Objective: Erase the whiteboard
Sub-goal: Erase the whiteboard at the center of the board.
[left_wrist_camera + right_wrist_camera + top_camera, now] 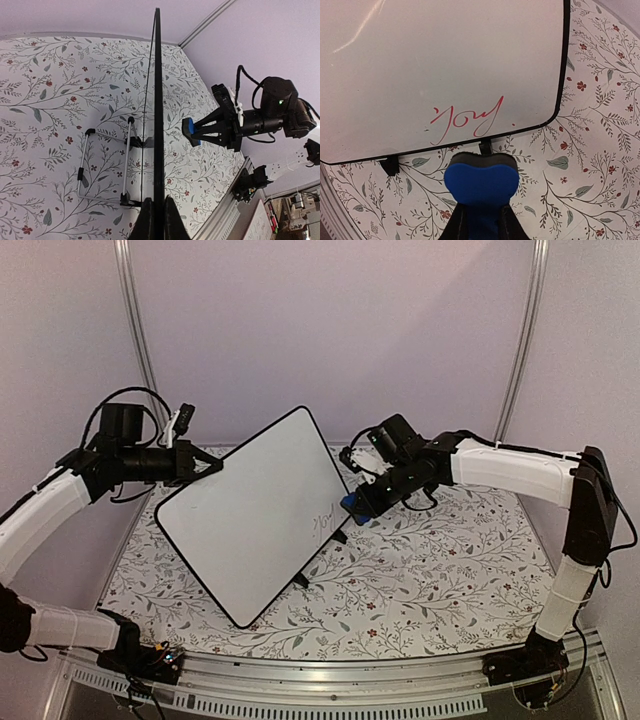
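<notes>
The whiteboard [255, 510] stands tilted on two small black feet, white with a thin black rim. Red handwriting [466, 119] sits near its lower edge; it also shows faintly in the top view [323, 523]. My left gripper [205, 468] is shut on the board's upper left rim; in the left wrist view the rim [158, 125] runs edge-on between the fingers [144, 222]. My right gripper [362, 502] is shut on a blue eraser [481, 181] with a dark felt face, held just short of the board near the writing. The eraser also shows in the left wrist view [190, 131].
A floral cloth [430, 570] covers the table. A wire stand [102, 167] props the board from behind. A metal rail [350, 685] runs along the near edge. Purple walls with metal posts [135, 330] close the back.
</notes>
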Controlling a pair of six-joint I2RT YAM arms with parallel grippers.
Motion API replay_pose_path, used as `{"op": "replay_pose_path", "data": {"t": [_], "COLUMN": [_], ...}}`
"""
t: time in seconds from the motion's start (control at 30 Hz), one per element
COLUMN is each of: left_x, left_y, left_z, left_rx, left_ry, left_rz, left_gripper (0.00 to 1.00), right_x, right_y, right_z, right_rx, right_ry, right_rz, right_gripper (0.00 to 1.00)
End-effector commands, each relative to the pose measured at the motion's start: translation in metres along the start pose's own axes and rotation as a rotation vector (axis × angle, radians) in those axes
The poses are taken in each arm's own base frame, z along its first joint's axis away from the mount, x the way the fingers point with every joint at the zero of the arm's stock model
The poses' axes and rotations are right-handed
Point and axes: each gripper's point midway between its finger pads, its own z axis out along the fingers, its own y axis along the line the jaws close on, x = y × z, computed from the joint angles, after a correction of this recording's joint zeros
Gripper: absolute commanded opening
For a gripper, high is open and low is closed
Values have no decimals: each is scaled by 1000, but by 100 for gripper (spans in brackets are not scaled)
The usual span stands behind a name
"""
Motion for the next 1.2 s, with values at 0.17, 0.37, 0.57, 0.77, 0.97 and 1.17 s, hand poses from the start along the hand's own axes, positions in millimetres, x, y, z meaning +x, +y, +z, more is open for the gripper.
{"op": "replay_pose_path", "data": {"t": [0.17,0.37,0.57,0.77,0.97,1.17], "left_x": [-26,-14,-6,7,9,7], "left_y": [-44,-40,-27,-12,-3,-3], "left_z": [-26,-30,-27,-19,-20,-23], "left_rx": [115,92,55,53,15,2], "left_ry": [-93,-75,-66,-54,-69,-79], "left_rz": [67,52,59,78,102,111], "left_gripper": [0,0,0,0,0,0], "right_x": [-30,-39,-40,-35,-26,-15], "right_y": [27,41,51,63,66,61], "right_z": [-7,9,26,40,54,66], "right_rx": [-23,-19,-29,-43,-53,-33], "right_ry": [-64,-66,-84,-109,-83,-52], "right_rz": [-62,-131,-132,-151,-149,-150], "right_gripper": [9,9,9,9,9,9]}}
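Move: The last red writing lies about 8 cm to the right hand's left, roughly 1 cm back and 4 cm lower. That hand already holds the blue eraser, just off the board's lower right edge. The near clip on that edge is about 4 cm left, 1 cm back and 7 cm down. The whiteboard's middle is some 23 cm left, 4 cm back and 3 cm up. From the left hand, the writing is about 23 cm right, 2 cm back and 15 cm down. Leftward about 8 cm, the right hand carries the eraser in a low arc over the board's edge towards the red writing. It rises some 2–3 cm, then sinks to 2 cm below its starting height, turning slightly counter-clockwise and bringing the felt against the board. The left hand keeps its pinch on the board's upper left edge and draws it back and slightly left and down, 2–3 cm in all. ##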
